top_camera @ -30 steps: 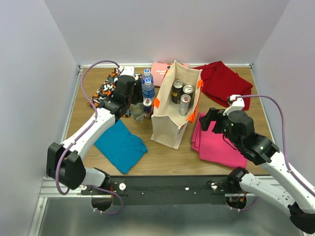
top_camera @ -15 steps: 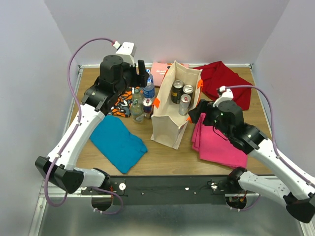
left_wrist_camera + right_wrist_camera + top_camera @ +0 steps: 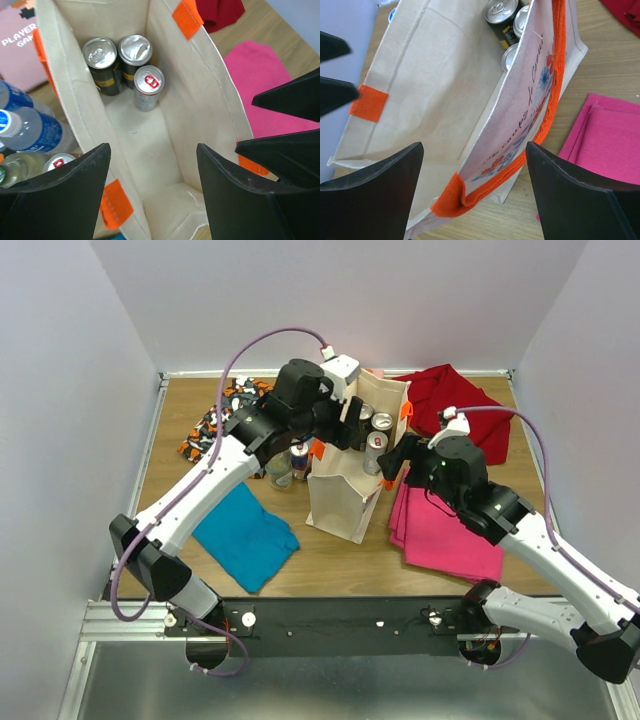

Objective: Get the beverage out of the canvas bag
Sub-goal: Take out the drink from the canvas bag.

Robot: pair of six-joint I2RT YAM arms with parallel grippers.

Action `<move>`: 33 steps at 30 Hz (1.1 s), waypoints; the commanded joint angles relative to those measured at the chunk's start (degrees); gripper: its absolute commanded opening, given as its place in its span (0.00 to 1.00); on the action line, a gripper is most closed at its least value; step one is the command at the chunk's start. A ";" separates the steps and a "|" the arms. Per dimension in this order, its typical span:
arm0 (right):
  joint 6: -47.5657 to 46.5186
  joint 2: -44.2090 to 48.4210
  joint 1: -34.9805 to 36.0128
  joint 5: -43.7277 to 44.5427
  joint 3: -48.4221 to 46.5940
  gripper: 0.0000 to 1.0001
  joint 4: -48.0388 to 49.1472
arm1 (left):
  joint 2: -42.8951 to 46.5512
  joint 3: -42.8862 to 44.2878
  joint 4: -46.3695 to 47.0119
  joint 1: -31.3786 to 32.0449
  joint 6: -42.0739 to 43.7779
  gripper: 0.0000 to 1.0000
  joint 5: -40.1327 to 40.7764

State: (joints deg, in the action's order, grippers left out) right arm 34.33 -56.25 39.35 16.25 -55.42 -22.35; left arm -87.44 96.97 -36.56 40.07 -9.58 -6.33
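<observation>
The beige canvas bag [image 3: 340,495] stands upright mid-table with orange handles. Three beverage cans stand at its far end: two dark ones [image 3: 102,65] [image 3: 134,55] and a silver one with a red tab [image 3: 148,86]. My left gripper [image 3: 152,165] hangs open over the bag's mouth, nothing between its fingers; from above, the left gripper [image 3: 352,432] is at the cans' left side. My right gripper [image 3: 475,160] is open and straddles the bag's right wall and its orange handle [image 3: 540,130] without closing on them. The right gripper [image 3: 393,462] sits at the bag's right rim.
Outside the bag's left wall stand water bottles [image 3: 30,130] and a small can [image 3: 59,162]. A blue cloth [image 3: 245,530] lies front left, a pink cloth [image 3: 450,530] right of the bag, a red cloth [image 3: 455,405] back right, a patterned cloth [image 3: 210,425] back left.
My left arm lifted away from the bottles and swung right until its gripper is over the bag's mouth. My right gripper moved left up to the bag's right rim.
</observation>
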 commanded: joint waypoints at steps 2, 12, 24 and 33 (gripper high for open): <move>2.41 3.51 -0.07 3.08 1.54 0.89 -2.61 | -2.55 1.73 -0.19 0.62 -0.34 0.78 -1.75; 3.82 4.75 -0.15 4.84 2.68 0.89 -6.91 | -6.52 4.45 -0.09 1.58 -1.23 0.75 -2.11; 4.61 5.01 -0.07 5.90 4.00 0.89 -10.78 | -8.36 5.86 -0.71 2.73 -0.96 0.75 -2.55; 4.96 7.82 -0.07 5.55 6.29 0.90 -12.54 | -11.61 7.00 -0.62 4.75 -0.87 0.73 -3.34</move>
State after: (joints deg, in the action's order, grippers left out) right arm 38.96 -49.60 39.35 20.16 -51.11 -30.70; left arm -96.68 101.80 -36.56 43.57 -10.52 -7.64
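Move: The silver can with the red tab, nearest of the three in the canvas bag, lies about 9 cm ahead of the left hand, 9 cm to its right and some 18 cm below. Behind it stand two dark cans, one about 6 cm farther out and 4 cm to its left, the other about 5 cm farther out and 2 cm to its right. From the right hand the silver can is about 12 cm ahead, 1 cm left and 14 cm down. Towards the silver can in the canvas bag comes the left hand, fingers still wide open: it sinks some 3 cm at first, then keeps going mostly to the right, about 5 cm in all, over the bag's opening. The wide-open right hand makes room, drawing off right, down and back by about 5 cm, away from the bag's right rim. ##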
